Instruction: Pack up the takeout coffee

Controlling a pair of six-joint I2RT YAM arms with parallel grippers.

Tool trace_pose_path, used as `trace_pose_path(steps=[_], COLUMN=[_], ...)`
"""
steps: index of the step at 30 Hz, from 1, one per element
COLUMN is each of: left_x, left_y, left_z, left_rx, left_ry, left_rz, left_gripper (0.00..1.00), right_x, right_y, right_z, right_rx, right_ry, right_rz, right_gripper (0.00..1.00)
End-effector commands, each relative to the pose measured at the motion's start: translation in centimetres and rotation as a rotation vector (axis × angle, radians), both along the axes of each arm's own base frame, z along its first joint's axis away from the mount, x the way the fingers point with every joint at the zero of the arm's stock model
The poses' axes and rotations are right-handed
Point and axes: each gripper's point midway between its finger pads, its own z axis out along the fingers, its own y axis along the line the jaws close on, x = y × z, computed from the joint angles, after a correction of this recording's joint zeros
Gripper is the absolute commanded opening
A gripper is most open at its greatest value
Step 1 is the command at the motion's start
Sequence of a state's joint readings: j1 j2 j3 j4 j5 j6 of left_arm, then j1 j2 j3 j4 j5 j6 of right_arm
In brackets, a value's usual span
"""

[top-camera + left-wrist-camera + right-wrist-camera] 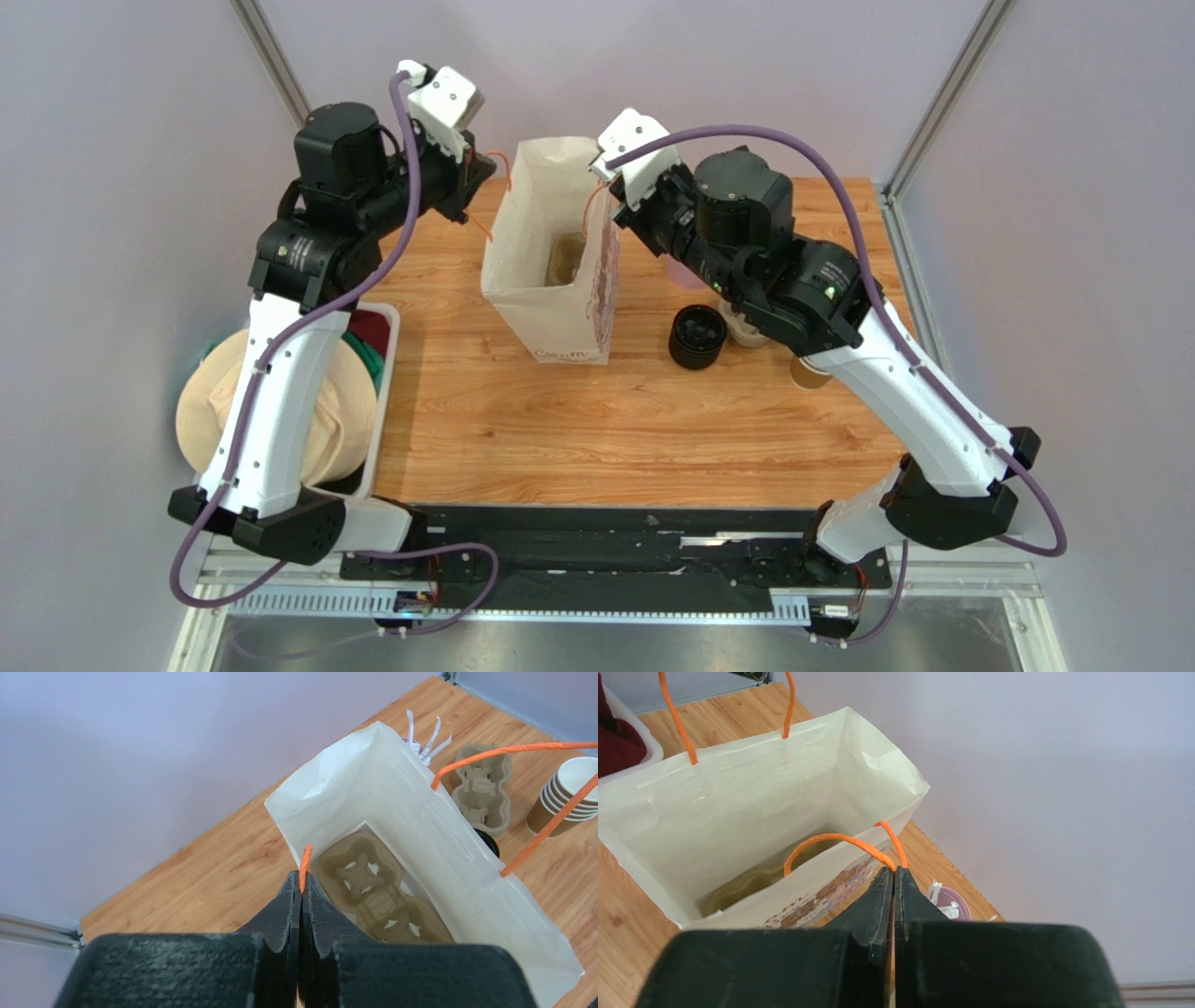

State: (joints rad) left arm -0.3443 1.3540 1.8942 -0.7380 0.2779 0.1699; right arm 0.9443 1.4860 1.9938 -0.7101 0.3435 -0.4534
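A white paper bag hangs open over the table's middle back. A brown cup carrier lies on its floor with both slots empty. My left gripper is shut on the bag's orange left handle, at the bag's left rim. My right gripper is shut on the orange right handle, at the right rim. I see no brown cup with a black lid. A round black thing right of the bag looks black all over, like lids.
A stack of nested brown cups and a second carrier stand right of the bag. A pink cup of white sticks is behind it. A white bin with cloth and a beige hat sits at the left edge.
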Motion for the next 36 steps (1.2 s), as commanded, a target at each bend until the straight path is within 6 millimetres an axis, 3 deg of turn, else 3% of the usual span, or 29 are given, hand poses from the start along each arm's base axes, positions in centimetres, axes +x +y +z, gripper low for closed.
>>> trace_pose_path(steps=[1,4,7,8,10,11,13,15,18,23,26,30,33,34,36], left_x=[-1.1,-0.9,-0.2,0.0,0.3,0.4,0.6,0.6,0.4,0.1,0.1,-0.5,-1.2,-1.2,-1.4], left_y=[0.5,0.3,-0.1,-0.2,-0.4,-0.4,-0.4,-0.4,-0.2,0.3,0.7,0.2,-0.6,-0.8,-0.9], left_z=[1.5,-0.3,-4.6,-7.3,-9.3,-11.0,-11.8,-11.8,-9.7,-5.3,-2.7,-1.1,-2.1,-3.1,-4.2], left_rx=[-0.009,-0.003,0.018,0.036,0.046,0.059,0.072,0.078,0.072,0.068,0.070,0.051,0.044,0.051,0.063], left_ry=[-0.034,0.001,0.083,0.139,0.168,0.202,0.215,0.218,0.170,0.073,0.017,-0.006,0.021,0.044,0.062], left_rz=[0.000,-0.005,-0.011,-0.012,-0.015,-0.016,-0.014,-0.016,-0.017,-0.003,0.007,-0.025,-0.084,-0.092,-0.107], left_gripper=[0.02,0.02,0.02,0.02,0.02,0.02,0.02,0.02,0.03,0.04,0.04,0.05,0.05,0.05,0.05], right_x=[0.0,0.2,0.4,0.4,0.3,0.2,0.1,0.0,-0.1,-0.5,-1.6,-4.5,-6.4,-7.3,-8.6], right_y=[-1.0,-0.7,-0.3,-0.2,0.1,0.2,0.5,0.7,0.8,0.7,0.7,0.5,-0.1,0.0,-0.5], right_z=[0.4,-2.5,-6.8,-8.0,-11.2,-12.2,-13.3,-12.9,-11.1,-9.0,-9.1,-11.7,-13.4,-15.0,-16.2], right_rx=[-0.016,-0.050,-0.092,-0.102,-0.132,-0.141,-0.150,-0.134,-0.104,-0.078,-0.094,-0.174,-0.220,-0.251,-0.276], right_ry=[-0.007,0.033,0.088,0.100,0.139,0.153,0.172,0.172,0.157,0.146,0.165,0.248,0.273,0.305,0.337], right_rz=[-0.022,-0.019,-0.017,-0.013,-0.005,0.001,0.014,0.023,0.029,0.040,0.100,0.232,0.312,0.356,0.401], right_gripper=[0.00,0.00,0.00,0.00,0.00,0.00,0.00,0.00,0.00,0.00,0.00,0.00,0.00,0.00,0.00])
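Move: The left hand holds one handle of the paper bag, whose middle hangs about 8 cm to its right, 3 cm back and 18 cm below. From the right hand, holding the other handle, the bag is some 7 cm left, 2 cm back and 18 cm below. Down on the table, the black lids lie roughly 9 cm to the right hand's right and 2 cm back, the straw cup 9 cm right and 7 cm ahead. Both hands, still pinching the handles, dip some 15 cm and rise; the right then draws back 5 cm. ##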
